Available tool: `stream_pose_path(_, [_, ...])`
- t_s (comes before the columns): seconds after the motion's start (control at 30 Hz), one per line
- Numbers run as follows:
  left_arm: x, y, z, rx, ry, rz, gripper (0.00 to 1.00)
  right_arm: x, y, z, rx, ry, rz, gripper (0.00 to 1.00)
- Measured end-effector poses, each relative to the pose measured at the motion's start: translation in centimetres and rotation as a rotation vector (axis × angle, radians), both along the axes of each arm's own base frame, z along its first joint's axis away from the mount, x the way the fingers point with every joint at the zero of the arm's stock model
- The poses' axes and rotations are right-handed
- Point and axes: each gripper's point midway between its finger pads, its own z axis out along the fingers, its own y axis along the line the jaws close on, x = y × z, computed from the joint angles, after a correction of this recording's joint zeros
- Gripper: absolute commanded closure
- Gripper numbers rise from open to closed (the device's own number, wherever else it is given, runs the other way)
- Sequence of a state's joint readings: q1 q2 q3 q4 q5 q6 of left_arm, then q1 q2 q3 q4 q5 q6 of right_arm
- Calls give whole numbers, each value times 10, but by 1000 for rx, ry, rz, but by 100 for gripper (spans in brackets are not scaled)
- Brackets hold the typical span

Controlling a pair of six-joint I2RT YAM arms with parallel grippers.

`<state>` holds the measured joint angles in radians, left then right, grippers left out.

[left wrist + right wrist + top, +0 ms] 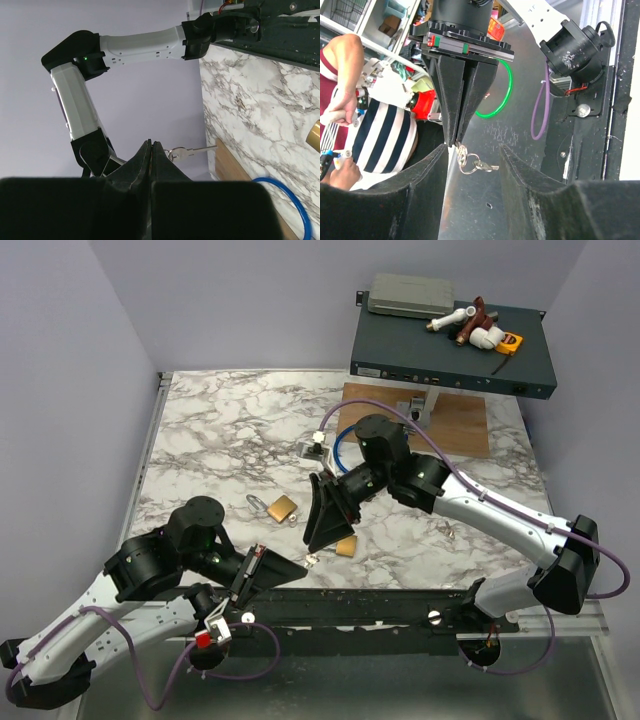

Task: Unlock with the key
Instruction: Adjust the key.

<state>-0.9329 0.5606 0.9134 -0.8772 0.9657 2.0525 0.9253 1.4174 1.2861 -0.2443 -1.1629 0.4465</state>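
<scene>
The key (487, 167) is a small silvery one on a split ring. My left gripper (455, 143) is shut on that ring, so the key hangs just off its tips. In the left wrist view the key (195, 151) sticks out to the right of the shut left gripper (151, 143). My right gripper (474, 150) is open, one finger on each side of the key and neither touching it. In the top view the left gripper (302, 565) and right gripper (322, 540) meet above the table's near edge. Two brass padlocks (282, 507) (347, 546) lie on the marble nearby.
A blue cable loop lies farther back. A wooden board (462, 425) and a dark equipment box (450, 352) carrying pipe fittings stand at the back right. A person in a striped shirt (385, 135) stands beyond the table's near edge.
</scene>
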Motion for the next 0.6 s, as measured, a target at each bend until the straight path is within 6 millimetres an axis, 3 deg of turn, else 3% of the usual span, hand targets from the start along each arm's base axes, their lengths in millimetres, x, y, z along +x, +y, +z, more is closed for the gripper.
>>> stream_pose_path(0.27, [1, -2, 1, -10, -12, 1, 100, -8, 1, 2, -5, 17, 19, 78])
stream_pose_path(0.47, [1, -2, 1, -9, -15, 1, 100, -11, 1, 1, -14, 26, 26, 78])
stream_pose_path(0.6, [1, -2, 1, -9, -15, 0, 100, -12, -1, -1, -30, 38, 26, 72])
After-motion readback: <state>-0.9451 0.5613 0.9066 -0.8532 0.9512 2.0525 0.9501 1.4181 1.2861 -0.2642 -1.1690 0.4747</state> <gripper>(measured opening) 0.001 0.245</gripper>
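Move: Just behind the half-open right fingers, about 3 cm back, 1 cm left and 1 cm below the right hand point, is the key, its ring still pinched in the shut left fingertips. From the left hand the key is some 2 cm ahead, 2 cm right and 1 cm down. The near padlock lies on the table about 10 cm ahead of the right hand and 7 cm right, the far padlock 18 cm ahead and 7 cm left, both roughly 30 cm down. Easing back about 1 cm towards the key, the right hand narrows its fingers from half open to about a quarter open, then all but stops with a gap left; the wrist hardly turns. The left hand stays in place and keeps its pinch on the key ring. Whether the right fingers touch the key can't be seen. ##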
